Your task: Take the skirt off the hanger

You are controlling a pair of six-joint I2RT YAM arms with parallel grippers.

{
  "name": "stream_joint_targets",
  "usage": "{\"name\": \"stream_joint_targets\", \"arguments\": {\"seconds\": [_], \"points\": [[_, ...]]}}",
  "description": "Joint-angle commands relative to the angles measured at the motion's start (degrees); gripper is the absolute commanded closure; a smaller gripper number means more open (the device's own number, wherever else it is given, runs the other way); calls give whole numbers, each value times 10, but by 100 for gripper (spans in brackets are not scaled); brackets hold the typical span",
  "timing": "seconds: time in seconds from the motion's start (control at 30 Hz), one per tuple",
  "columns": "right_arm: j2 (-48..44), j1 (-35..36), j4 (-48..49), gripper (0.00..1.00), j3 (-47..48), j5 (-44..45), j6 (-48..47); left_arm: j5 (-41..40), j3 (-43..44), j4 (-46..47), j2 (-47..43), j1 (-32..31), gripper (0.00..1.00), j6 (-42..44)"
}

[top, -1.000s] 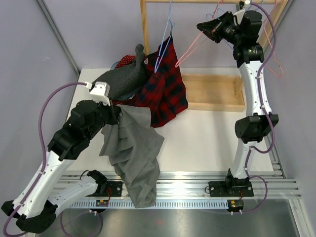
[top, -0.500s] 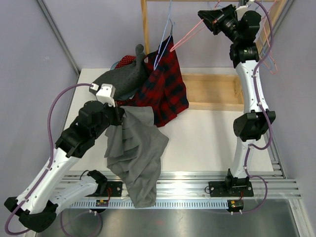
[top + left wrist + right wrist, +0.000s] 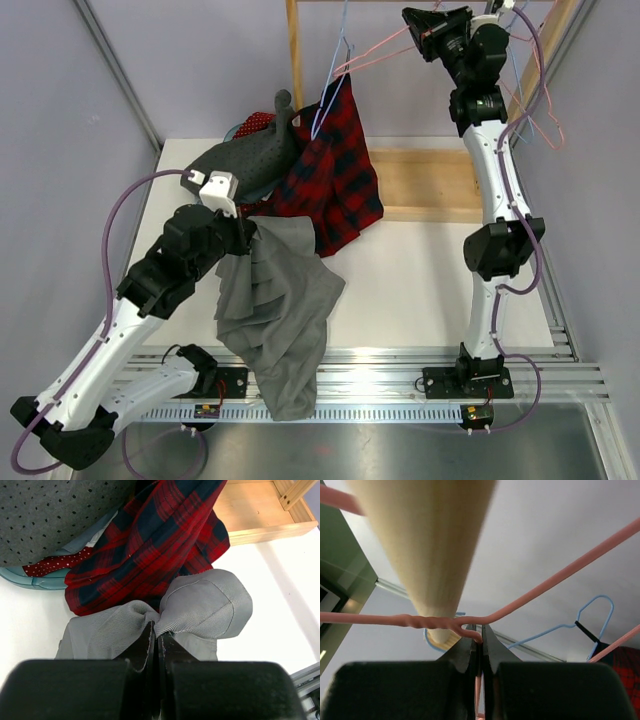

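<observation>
The grey skirt (image 3: 275, 310) hangs off the table's front edge, free of the hanger. My left gripper (image 3: 248, 228) is shut on a bunched fold at its top; the wrist view shows the grey cloth (image 3: 205, 605) pinched between the left gripper's (image 3: 156, 630) jaws. The pink wire hanger (image 3: 375, 55) is bare and held high at the back. My right gripper (image 3: 410, 22) is shut on it just below its twisted neck (image 3: 427, 621), right under the wooden rail (image 3: 425, 540).
A red plaid garment (image 3: 335, 180) hangs on a blue hanger (image 3: 330, 85) from the rail. A grey dotted garment (image 3: 245, 160) lies in a teal basin (image 3: 35, 580). The wooden rack base (image 3: 440, 185) sits behind. More pink hangers (image 3: 545, 125) dangle at right.
My right arm has raised the pink hanger up and toward the back, close to the rail. My left arm shifted slightly right with the skirt in it.
</observation>
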Motion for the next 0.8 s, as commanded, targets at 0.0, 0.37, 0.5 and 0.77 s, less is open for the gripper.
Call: {"name": "stream_joint_targets", "arguments": {"seconds": [0.0, 0.37, 0.5, 0.77], "points": [[19, 9, 52, 100, 10, 60, 29, 17, -2, 46, -3, 0, 100, -5], [73, 20, 16, 100, 29, 93, 105, 38, -13, 48, -6, 0, 100, -5], [88, 19, -15, 100, 43, 82, 116, 43, -13, 45, -3, 0, 100, -4], [91, 9, -61, 28, -1, 21, 111, 48, -15, 45, -2, 0, 100, -5]]}}
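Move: The rod, where the right hand is hanging the emptied pink hanger, passes about 3 cm ahead of that hand and some 6 cm above it. The blue hanger with the plaid skirt hangs roughly 17 cm to the hand's left, level fore and aft, and 14 cm lower; the bunched empty hangers are about 25 cm to its right, level fore and aft, and 8 cm lower. From the left hand, the rod spot lies some 35 cm ahead, 35 cm right and 28 cm up. Forward at nearly constant height, the right hand eases about 3 cm under the rod with the pink hanger still pinched just below its twisted neck, rolling some 10 degrees so its left side rises. Only at the very end do its fingers open about two thirds; the hand then sinks some 3 cm, tipping slightly down and edging on forward. ##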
